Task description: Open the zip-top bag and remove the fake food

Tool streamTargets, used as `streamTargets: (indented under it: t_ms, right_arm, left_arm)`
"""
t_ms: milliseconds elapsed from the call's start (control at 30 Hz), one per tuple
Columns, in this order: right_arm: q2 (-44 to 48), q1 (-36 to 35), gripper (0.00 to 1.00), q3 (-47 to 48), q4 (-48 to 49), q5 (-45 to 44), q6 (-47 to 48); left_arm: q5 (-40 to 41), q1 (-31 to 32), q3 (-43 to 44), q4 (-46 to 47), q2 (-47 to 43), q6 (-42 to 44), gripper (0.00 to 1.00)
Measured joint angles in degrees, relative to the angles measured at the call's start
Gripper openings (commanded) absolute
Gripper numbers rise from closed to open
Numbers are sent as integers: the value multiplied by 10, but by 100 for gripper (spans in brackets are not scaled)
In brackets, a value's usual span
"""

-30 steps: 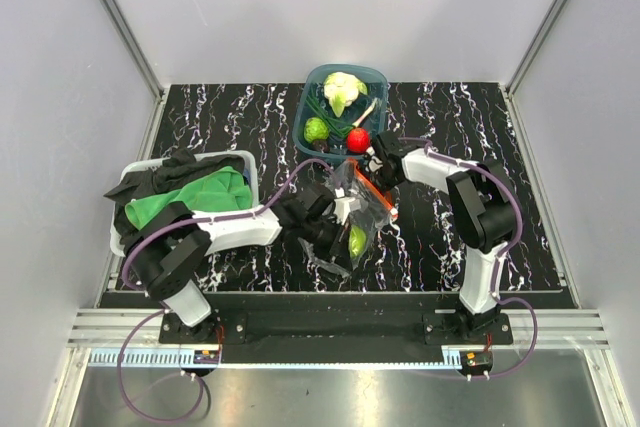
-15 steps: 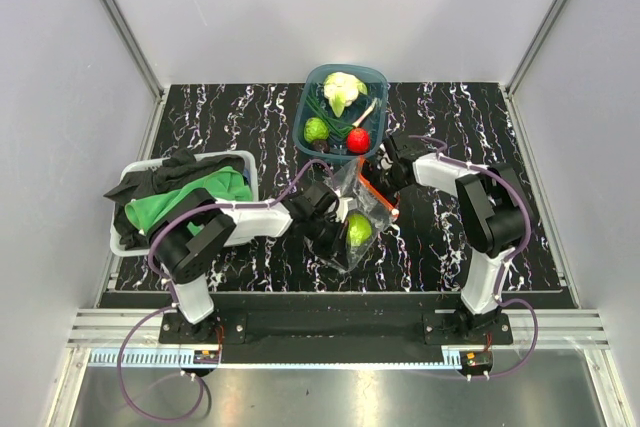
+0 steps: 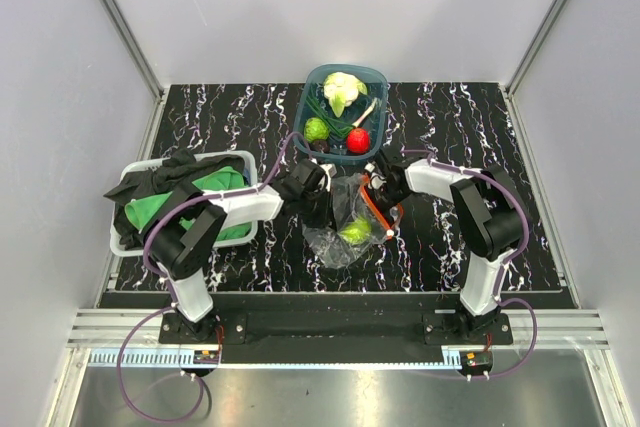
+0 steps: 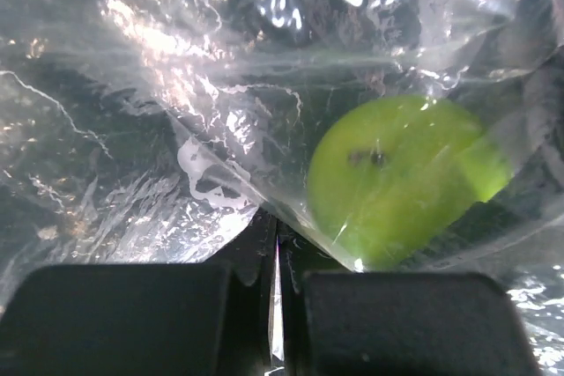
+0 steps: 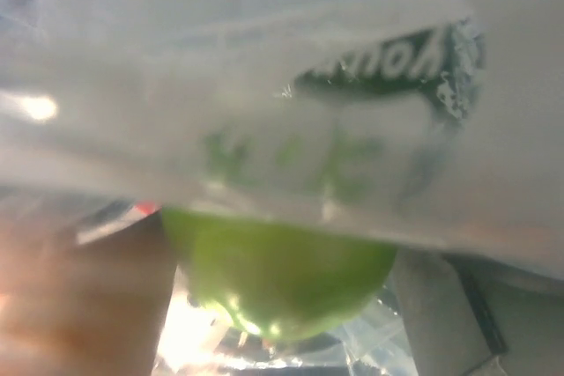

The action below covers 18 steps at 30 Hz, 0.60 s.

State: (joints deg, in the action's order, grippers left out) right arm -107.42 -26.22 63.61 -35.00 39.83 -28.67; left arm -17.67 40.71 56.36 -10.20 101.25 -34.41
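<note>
The zip-top bag (image 3: 345,227) lies crumpled at the table's middle, its orange-red strip (image 3: 378,209) toward the right arm. One piece of fake food, a green apple (image 3: 356,232), is inside it. My left gripper (image 3: 328,203) is shut on a fold of the clear film; in the left wrist view the film runs between the left gripper (image 4: 275,305) jaws, with the apple (image 4: 401,178) just beyond. My right gripper (image 3: 386,187) stands open at the strip end. Its wrist view is blurred: bag film (image 5: 291,121) crosses the top and the apple (image 5: 278,270) shows below it.
A teal tub (image 3: 303,107) behind the bag holds a cauliflower (image 3: 343,88), a green ridged piece (image 3: 316,129) and a red berry piece (image 3: 358,139). A grey basket (image 3: 238,157) with green cloth (image 3: 165,203) and dark cloth sits at the left.
My left gripper has moved back and left while closing on the bag film. The bag has swung down with the apple. The right gripper has edged in at the strip.
</note>
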Motion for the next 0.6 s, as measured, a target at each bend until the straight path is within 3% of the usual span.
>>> streamTargets:
  t_ms: [167,300,367,467,533,600]
  right_arm:
    - [0,1,89,0,-9,-7,2]
    - [0,1,99,8,-10,-35,3]
    - [0,1,98,16,-7,-54,5]
    - [5,1,83,24,6,-80,12]
    - [5,1,63,29,11,-89,17]
    - [5,1,53,30,16,-90,20]
  left_arm:
    - [11,10,0,-1,0,-1,3]
    - [14,14,-8,-2,-11,0,5]
    - [15,14,-20,-4,-25,0,6]
    - [15,14,-43,-8,-52,0,6]
    - [15,14,-51,-9,-57,0,6]
    - [15,14,-55,-10,-56,0,6]
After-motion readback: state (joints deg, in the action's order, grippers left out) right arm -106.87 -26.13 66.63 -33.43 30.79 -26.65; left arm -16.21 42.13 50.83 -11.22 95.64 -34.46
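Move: The green fake fruit lies in the bag between the right gripper's wide-open fingers, about 3 cm left of that hand point, level with it fore and aft, and some 2 cm lower. The bag's orange zip edge runs about 4 cm ahead and 1 cm right of the right hand, slightly above. The red tomato in the blue bin is roughly 20 cm ahead and 4 cm left. From the left hand the fruit is about 7 cm right, straight across, 1 cm lower. Slide the right gripper forward about 3.5 cm, low inside the bag, with its fingertips swinging some 10 degrees farther out, and at the end start closing its fingers on both sides of the green fruit. Meanwhile draw the left gripper back and a little left, about 3 cm, away from the fruit, its fingers kept shut. ##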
